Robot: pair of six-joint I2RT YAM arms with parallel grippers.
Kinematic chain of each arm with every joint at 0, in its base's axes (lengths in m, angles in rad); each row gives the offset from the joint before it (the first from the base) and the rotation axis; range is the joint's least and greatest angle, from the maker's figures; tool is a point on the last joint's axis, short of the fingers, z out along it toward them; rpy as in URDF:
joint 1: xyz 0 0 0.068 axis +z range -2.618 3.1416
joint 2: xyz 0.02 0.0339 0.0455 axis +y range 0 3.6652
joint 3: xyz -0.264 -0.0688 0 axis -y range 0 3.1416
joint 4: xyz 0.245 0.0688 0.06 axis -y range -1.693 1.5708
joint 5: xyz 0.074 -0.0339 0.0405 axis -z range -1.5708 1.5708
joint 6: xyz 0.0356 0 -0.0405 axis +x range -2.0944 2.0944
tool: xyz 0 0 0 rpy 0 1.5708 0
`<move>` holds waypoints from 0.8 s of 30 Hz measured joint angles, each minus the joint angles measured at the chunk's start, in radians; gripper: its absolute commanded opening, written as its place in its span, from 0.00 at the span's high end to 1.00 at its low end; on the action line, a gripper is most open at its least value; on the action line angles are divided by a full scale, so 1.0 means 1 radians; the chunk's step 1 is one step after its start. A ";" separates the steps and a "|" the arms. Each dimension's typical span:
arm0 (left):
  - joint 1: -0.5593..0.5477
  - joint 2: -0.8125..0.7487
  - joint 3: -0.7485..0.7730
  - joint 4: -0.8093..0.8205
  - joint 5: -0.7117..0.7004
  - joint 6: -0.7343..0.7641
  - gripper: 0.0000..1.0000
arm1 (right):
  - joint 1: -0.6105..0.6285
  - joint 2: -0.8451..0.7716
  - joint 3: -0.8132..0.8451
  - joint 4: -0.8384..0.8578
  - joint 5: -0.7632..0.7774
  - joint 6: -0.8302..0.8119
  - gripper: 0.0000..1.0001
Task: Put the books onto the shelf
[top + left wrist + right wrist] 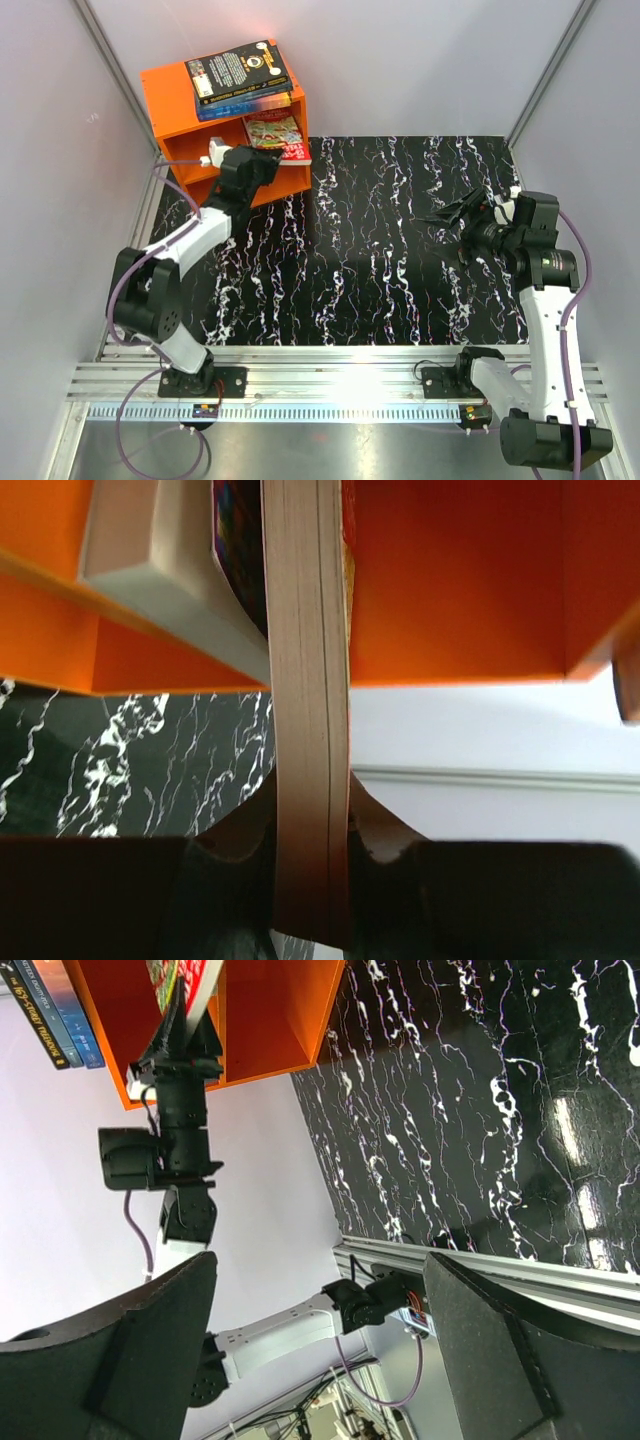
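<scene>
The orange shelf stands at the far left corner of the mat. A black book with yellow marks lies on its top, stacked on a blue book. My left gripper is shut on a red book whose far end is inside a shelf compartment. In the left wrist view the fingers pinch that book's page edge, and another book with a colourful cover leans beside it inside the shelf. My right gripper hangs open over the right of the mat, nothing between its fingers.
A black marbled mat covers the table. White walls close in at the back and both sides. An aluminium rail runs along the near edge with both arm bases on it.
</scene>
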 measured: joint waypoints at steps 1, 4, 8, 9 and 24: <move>0.000 0.015 0.015 0.000 -0.004 -0.003 0.67 | 0.000 0.000 0.000 0.000 0.000 -0.001 0.09; 0.006 0.065 0.100 -0.014 -0.013 -0.008 0.35 | 0.000 0.000 0.000 -0.001 0.000 -0.006 0.10; 0.022 0.101 0.180 -0.031 -0.032 -0.029 0.13 | 0.000 -0.002 -0.014 0.002 -0.001 -0.007 0.10; 0.022 0.106 0.190 -0.036 -0.037 -0.038 0.13 | 0.000 -0.003 -0.023 0.003 -0.003 -0.007 0.10; 0.057 0.092 0.138 -0.233 0.074 -0.278 0.01 | 0.000 -0.011 -0.118 0.090 -0.028 0.033 0.11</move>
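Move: My left hand grips the red book by its near edge. Its middle lies about 8 cm ahead and 3 cm left, level with the fingers, inside the shelf's upper compartment. The purple book is just beneath it, roughly 9 cm ahead, 3 cm left and 3 cm down. The black book on the shelf's roof is some 14 cm ahead, 8 cm left and 12 cm up. From my idle right hand the red book is about 29 cm ahead, 31 cm left and 5 cm lower. I let go of the red book by opening my left fingers wide from their pinch above and below its near end, still travelling about 5 cm forward into the shelf mouth and rising some 3 cm. Then I draw back nearly 3 cm and sink about 6 cm, tipping the fingers down and rolling my left side down, roughly 15 degrees each. My right hand sinks about 2.5 cm, open and empty. ##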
